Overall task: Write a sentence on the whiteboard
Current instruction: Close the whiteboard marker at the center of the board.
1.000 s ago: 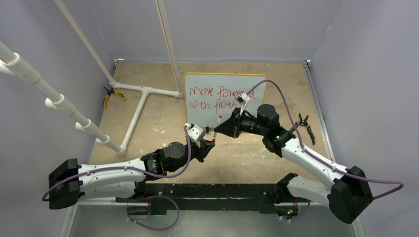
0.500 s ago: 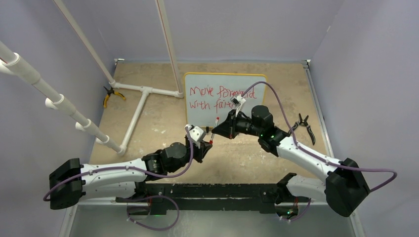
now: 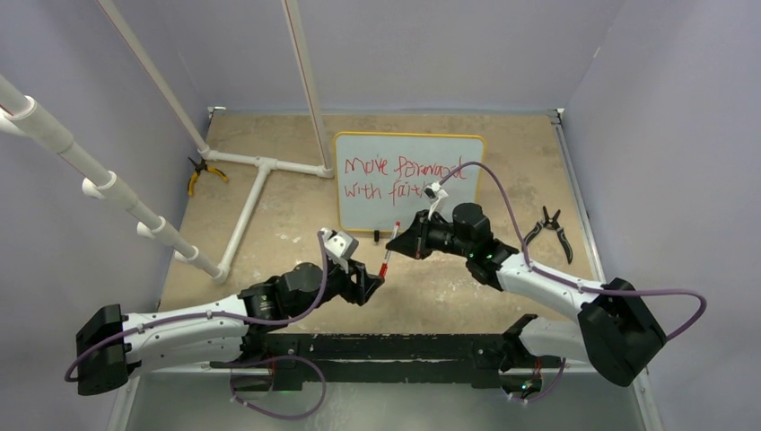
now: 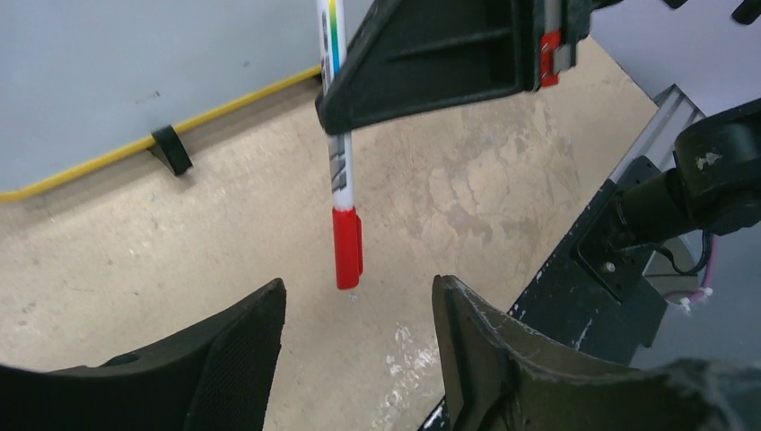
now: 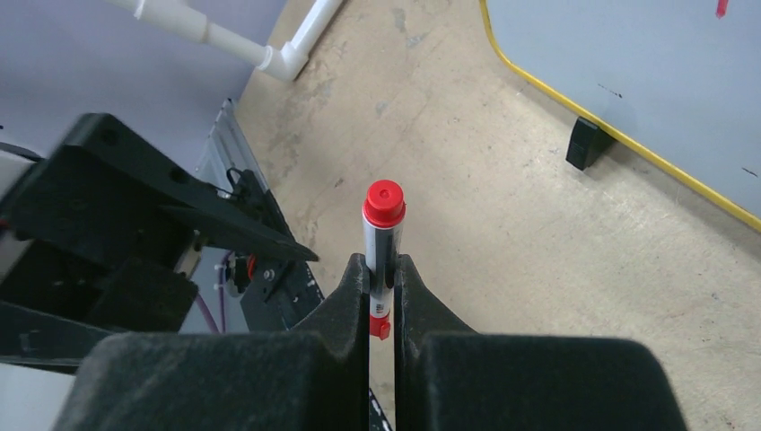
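The whiteboard (image 3: 408, 136) with its yellow frame stands at the back middle, and the sentence (image 3: 395, 178) runs across it in red, in two lines. A marker (image 3: 388, 251) with a red cap (image 4: 347, 250) on its lower end hangs tilted above the table in front of the board. My right gripper (image 3: 401, 241) is shut on the marker (image 5: 383, 211) at its barrel. Just below and left of the capped end, my left gripper (image 3: 372, 285) stands open. Its fingers (image 4: 242, 350) flank the cap without touching it. The board's corner (image 5: 646, 72) shows in the right wrist view.
A white pipe frame (image 3: 256, 193) lies on the table's left half, with yellow-handled pliers (image 3: 202, 173) beside it. Black pliers (image 3: 552, 229) lie to the right of the board. One of the board's black feet (image 4: 170, 148) stands near the marker.
My left gripper, earlier shut at the marker's lower end, has opened and drawn back toward the near left. My right gripper has carried the marker slightly lower.
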`<state>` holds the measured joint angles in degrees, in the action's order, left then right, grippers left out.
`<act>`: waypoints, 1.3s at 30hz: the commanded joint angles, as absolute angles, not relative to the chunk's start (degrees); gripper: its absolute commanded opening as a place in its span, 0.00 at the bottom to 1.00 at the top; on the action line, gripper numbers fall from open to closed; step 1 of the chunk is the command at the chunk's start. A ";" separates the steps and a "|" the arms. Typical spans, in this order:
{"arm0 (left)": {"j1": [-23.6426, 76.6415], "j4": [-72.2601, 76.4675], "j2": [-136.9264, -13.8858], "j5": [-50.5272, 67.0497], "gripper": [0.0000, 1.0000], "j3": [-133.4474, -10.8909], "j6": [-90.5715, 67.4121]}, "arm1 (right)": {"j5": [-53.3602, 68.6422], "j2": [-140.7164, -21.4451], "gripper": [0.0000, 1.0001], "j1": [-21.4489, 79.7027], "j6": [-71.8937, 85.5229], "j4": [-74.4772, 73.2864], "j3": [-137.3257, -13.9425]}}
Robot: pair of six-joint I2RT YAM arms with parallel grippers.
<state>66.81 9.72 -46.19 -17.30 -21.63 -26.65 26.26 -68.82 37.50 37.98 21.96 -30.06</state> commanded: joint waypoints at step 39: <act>57.92 29.13 -57.83 3.52 0.12 -17.48 -37.25 | 40.14 -64.24 0.00 37.65 32.13 18.81 -36.03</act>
<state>58.24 24.25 -57.41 3.33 -18.37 -37.06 37.04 -64.47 37.50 32.95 19.09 -33.36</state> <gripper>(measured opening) 0.203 0.045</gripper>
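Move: The marker's red cap, already on its lower end, lies about 2 cm ahead of the left hand, 3 cm to its right and 5 cm below. The marker's barrel, gripped by the right fingers, is some 7 cm ahead, 4 cm right and 1 cm below; the board's left foot is roughly 13 cm straight ahead and 15 cm below. From the right hand the cap lies about 5 cm back, 1 cm left and 4 cm down. The left fingers close around the red cap from both sides, after that hand sinks about 3 cm with its fingertips tipping down, then slides right to the cap while turning slightly clockwise. Meanwhile the right hand keeps its grip on the barrel, raising the marker some 4 cm and drawing it back 3 cm with a small counter-clockwise turn. ##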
